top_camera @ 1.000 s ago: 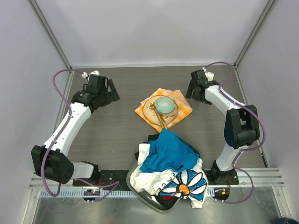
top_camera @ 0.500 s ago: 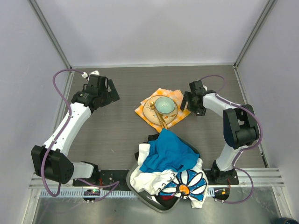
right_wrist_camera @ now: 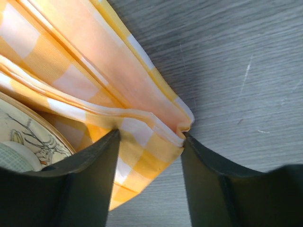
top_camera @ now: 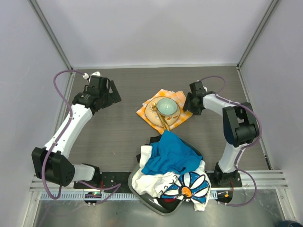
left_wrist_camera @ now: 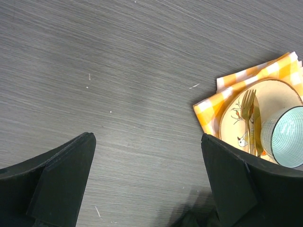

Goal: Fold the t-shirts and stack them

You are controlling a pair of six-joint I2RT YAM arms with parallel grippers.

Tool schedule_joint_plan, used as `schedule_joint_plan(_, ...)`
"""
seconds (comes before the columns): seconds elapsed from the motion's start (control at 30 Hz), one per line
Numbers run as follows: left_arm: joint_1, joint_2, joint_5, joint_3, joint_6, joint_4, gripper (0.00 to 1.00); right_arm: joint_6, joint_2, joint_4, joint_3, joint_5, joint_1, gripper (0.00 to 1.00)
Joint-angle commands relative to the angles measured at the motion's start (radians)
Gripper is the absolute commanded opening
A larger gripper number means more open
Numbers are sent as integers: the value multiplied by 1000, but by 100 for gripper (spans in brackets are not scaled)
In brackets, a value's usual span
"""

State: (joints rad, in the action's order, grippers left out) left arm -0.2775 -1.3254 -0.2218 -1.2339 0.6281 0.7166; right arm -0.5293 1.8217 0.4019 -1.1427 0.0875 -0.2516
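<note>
The t-shirts lie in a heap at the near edge between the arm bases: a bright blue one (top_camera: 170, 153) on top, a daisy-print one (top_camera: 189, 187) at the front right, and white cloth (top_camera: 147, 182) on the left. Neither gripper is near them. My right gripper (top_camera: 188, 101) (right_wrist_camera: 149, 137) is down at the right corner of the orange-and-white checked napkin (top_camera: 144, 113) (right_wrist_camera: 94, 61). Its jaws are half closed with that corner between them, touching both fingers. My left gripper (top_camera: 112, 94) (left_wrist_camera: 147, 142) hovers wide open over bare table at the far left.
On the napkin stands a cream plate (top_camera: 154, 113) (left_wrist_camera: 274, 94) with a pale green cup (top_camera: 166, 106) (left_wrist_camera: 286, 137) and a gold fork (top_camera: 161, 118) (left_wrist_camera: 251, 113). The shirt heap sits in a dark bin (top_camera: 156, 208). Grey walls enclose the table.
My right arm swung in and down from the far right to the napkin's corner, and its jaws have narrowed around it. The left arm and the shirts have not moved.
</note>
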Motion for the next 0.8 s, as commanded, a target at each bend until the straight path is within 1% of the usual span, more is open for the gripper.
schedule_joint_plan(0.0,-3,17,-24,-3,-2,1,100,-15,56,-26,-25,32,-2,51)
schedule_joint_plan(0.03,-3,18,-24,-1,-2,3,100,-15,62,-26,-25,34,-2,45)
schedule_joint_plan(0.07,-3,17,-24,-1,-2,3,100,-17,67,-25,-28,37,-2,37)
schedule_joint_plan(0.13,-3,17,-27,-1,-4,6,100,-21,82,-21,-28,54,-2,26)
schedule_joint_plan(0.17,-3,18,-28,-1,-4,6,100,-23,88,-20,-34,61,0,10)
schedule_joint_plan(0.2,-3,17,-31,-1,-5,6,100,-27,100,-9,-38,69,0,2)
schedule_joint_plan(0.23,-3,17,-31,-1,-5,6,100,-31,111,-2,-45,83,2,1)
schedule_joint_plan(0.47,-3,11,-30,1,-5,7,100,-57,183,32,-141,138,34,1)
schedule_joint_plan(0.6,-3,12,-30,2,-5,4,100,-74,237,69,-213,150,100,1)
schedule_joint_plan(0.77,-3,8,-30,7,-5,0,100,-78,327,109,-321,170,141,1)
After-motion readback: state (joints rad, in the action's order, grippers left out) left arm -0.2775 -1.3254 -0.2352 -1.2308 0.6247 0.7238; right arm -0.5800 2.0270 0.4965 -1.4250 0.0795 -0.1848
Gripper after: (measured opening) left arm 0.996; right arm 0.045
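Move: Right at the right hand's fingertips, between the half-open fingers, sits the right-hand corner of the checked napkin, about 1 cm lower. On the napkin the plate's middle lies some 14 cm to the left, level ahead, with the cup about 12 cm left and 2 cm farther out, and the fork and knife roughly 15 cm left and 3 cm back. From the left hand, that napkin corner is about 36 cm to the right, 2 cm ahead and 18 cm below. Closing its fingers shut, the right hand pinches the napkin's right corner while edging about 1 cm left. Then, staying low over the table, it drags the held cloth forward, some 5 cm and gathering speed, veering back to the right over the last part with a slight clockwise turn. ##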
